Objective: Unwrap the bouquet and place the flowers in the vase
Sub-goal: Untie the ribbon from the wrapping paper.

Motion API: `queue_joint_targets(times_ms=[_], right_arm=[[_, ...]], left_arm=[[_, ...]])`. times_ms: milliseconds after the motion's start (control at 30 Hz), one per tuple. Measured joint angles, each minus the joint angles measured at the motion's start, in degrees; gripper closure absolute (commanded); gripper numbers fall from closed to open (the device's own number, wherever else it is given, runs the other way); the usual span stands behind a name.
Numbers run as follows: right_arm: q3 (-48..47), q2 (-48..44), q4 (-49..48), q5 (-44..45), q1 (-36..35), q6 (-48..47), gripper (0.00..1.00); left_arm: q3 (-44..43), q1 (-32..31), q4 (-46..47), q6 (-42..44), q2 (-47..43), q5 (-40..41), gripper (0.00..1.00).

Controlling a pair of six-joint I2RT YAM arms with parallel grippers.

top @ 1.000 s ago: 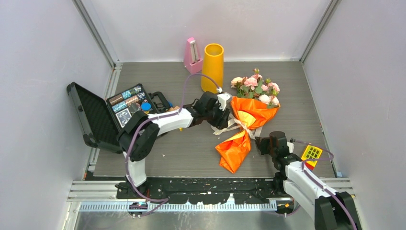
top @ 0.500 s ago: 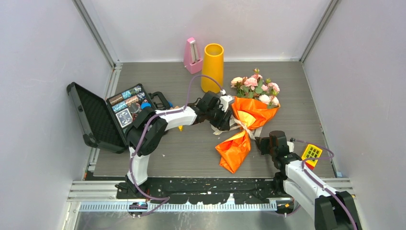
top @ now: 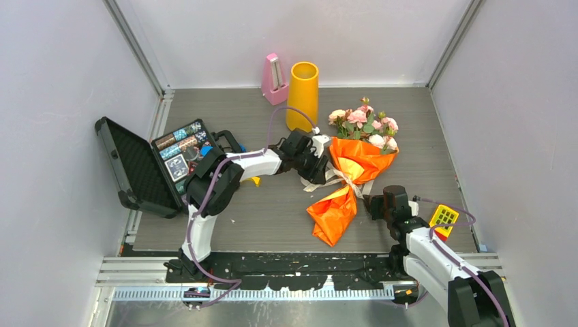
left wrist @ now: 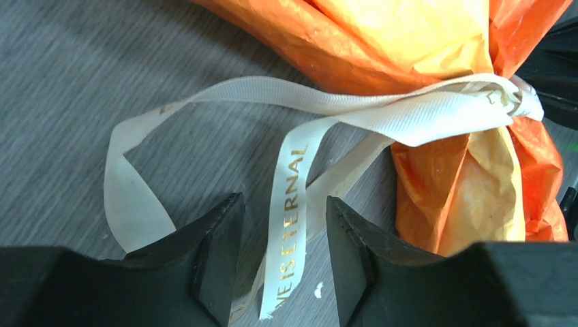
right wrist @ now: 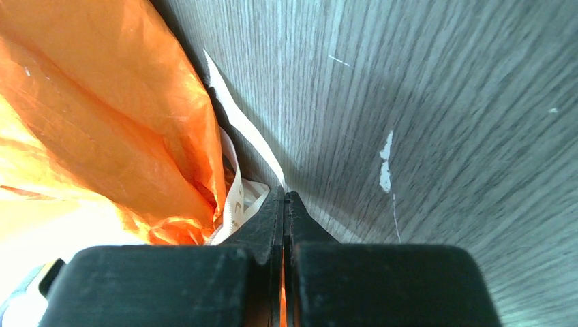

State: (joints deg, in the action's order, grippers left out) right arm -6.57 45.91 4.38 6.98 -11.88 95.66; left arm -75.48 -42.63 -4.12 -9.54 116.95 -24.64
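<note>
The bouquet (top: pixel 354 163) lies on the table in crinkled orange paper (left wrist: pixel 409 41), tied at the waist with a beige ribbon (left wrist: pixel 409 112). Its pink flowers (top: pixel 364 126) point to the back right. The yellow vase (top: pixel 303 95) stands upright behind it. My left gripper (left wrist: pixel 283 204) is open at the bouquet's left side. A loose ribbon tail with gold lettering (left wrist: pixel 290 204) lies between its fingers (left wrist: pixel 218 238) without touching them. My right gripper (right wrist: pixel 283 194) is shut at the bouquet's right side, and a ribbon strand (right wrist: pixel 238 116) runs into its tips.
A pink metronome (top: pixel 274 78) stands left of the vase. An open black case (top: pixel 136 170) with small items lies at the left. A yellow keypad device (top: pixel 443 218) sits beside the right arm. Grey walls enclose the table on three sides.
My left arm has swung its elbow up and right, nudging the left gripper slightly closer to the bouquet's tie. The right gripper and the bouquet have stayed put.
</note>
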Motion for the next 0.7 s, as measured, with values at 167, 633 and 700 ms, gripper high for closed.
queue_joint_targets(times_ms=[167, 633, 700], right_arm=[[-0.04, 0.59, -0.02, -0.02, 0.00, -0.02, 1.00], [-0.07, 0.61, -0.04, -0.09, 0.00, -0.04, 1.00], [-0.07, 0.61, -0.02, -0.09, 0.00, -0.04, 1.00]], left_arm=[[-0.81, 0.00, -0.02, -0.09, 0.61, -0.57, 0.52], [-0.79, -0.07, 2.16, -2.69, 1.90, -3.45, 0.81], [-0.79, -0.07, 2.19, -3.08, 1.97, -3.45, 0.92]])
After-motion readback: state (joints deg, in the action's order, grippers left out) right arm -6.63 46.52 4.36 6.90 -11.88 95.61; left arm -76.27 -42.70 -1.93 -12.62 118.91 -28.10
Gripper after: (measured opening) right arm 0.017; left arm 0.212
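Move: The ribbon tail I want runs between my half-open left fingertips, about 1 cm to the right and 1 cm below. The knot sits some 12 cm to my left hand's right and 3 cm back. The flared wrapping paper lies about 14 cm right and 7 cm forward, its gathered end 4 cm right and 12 cm back. From my right hand the tail is some 14 cm left and 5 cm forward. I ease my left hand about 1 cm to the right, along the ribbon tail towards the knot, drifting very slightly back at a level height and tipping a few degrees. On the way I narrow the fingers from half open to about a fifth, closing them around the printed tail. My right hand stays put, shut on the ribbon by the knot. ##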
